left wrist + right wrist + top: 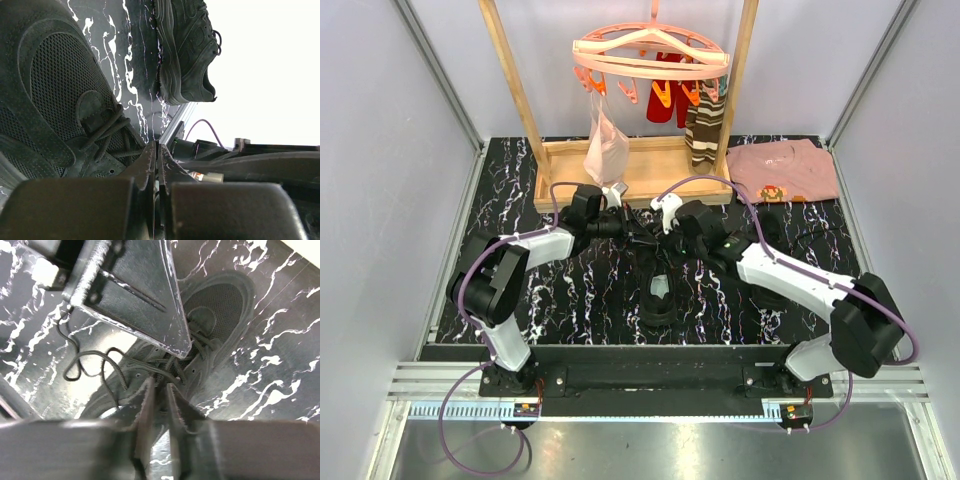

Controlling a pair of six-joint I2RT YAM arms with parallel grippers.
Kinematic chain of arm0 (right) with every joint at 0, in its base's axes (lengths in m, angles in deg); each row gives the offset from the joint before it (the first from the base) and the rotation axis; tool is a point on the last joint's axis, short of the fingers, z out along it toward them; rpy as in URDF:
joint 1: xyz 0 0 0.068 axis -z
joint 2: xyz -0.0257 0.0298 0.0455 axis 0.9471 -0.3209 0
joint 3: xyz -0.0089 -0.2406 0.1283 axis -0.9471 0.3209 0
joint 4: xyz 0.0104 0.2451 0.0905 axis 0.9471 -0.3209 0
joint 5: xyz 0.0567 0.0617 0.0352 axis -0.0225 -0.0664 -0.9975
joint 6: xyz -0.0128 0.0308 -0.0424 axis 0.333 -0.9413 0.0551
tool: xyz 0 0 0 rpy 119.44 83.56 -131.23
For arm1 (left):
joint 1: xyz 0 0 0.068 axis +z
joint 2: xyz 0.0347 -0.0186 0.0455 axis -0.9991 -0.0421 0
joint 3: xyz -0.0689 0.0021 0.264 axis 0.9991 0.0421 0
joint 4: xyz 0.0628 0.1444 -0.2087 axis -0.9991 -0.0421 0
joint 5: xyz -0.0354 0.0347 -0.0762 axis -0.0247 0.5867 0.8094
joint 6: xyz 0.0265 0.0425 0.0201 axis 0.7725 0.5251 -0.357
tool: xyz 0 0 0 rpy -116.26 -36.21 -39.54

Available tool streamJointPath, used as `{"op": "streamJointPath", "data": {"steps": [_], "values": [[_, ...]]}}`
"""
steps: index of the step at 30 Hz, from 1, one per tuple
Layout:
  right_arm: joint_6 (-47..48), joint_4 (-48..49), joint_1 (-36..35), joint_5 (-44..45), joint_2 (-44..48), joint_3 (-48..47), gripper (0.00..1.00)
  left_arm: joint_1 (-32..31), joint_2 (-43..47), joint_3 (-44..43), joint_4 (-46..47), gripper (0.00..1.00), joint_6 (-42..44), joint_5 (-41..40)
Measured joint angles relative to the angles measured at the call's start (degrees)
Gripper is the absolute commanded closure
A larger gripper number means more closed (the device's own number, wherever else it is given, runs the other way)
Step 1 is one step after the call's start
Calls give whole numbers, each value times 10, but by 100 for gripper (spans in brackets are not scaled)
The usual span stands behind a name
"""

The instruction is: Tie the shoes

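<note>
One black shoe lies at the table's middle, its pale insole showing. It fills the left of the left wrist view and the middle of the right wrist view. Both grippers meet over its laces. My left gripper has its jaws pressed nearly together. A thin black lace loops off the shoe and runs up to its fingers. My right gripper is slightly open at the lacing, with a lace strand at its tips. The second shoe lies further off on its sole.
A wooden rack stands at the back. A pink clip hanger on it holds a pale garment and a striped sock. A pink folded shirt lies at the back right. Grey walls enclose the black marbled table.
</note>
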Motion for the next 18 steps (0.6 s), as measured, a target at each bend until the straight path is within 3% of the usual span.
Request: {"op": "streamJointPath", "data": {"steps": [5,6,12,18], "values": [[5,-8,3,-21,40,0,33,9,1,-7,-33,100,33,-5],[8,-10,4,-31,52,0,31,14,2,-10,-41,100,42,-7],[43,-17,7,-124,75,-19,30,48,28,-25,-86,100,94,-22],[69,-22,1,-205,1,-72,32,84,60,-25,-115,100,132,-35]]}}
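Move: The shut left fingertips are just over the laced shoe, whose middle lies about 6 cm back and 6 cm below, straight under them sideways; the wooden stand's tray is some 17 cm ahead and 5 cm left. For the right hand, the loose lace beside the shoe is roughly 7 cm left, 4 cm back and 8 cm down; the shoe's middle is 5 cm back, 2 cm left, and the second shoe 24 cm right, 5 cm back. The left fingers keep their shut grip on the lace and draw it about 6 cm left and 4 cm forward, off the shoe and slightly up. The right fingers, already parting, open wide and come free of the laces as the hand rises some 6 cm and backs off, then swings left towards the loose lace, turning about 20 degrees counter-clockwise. ##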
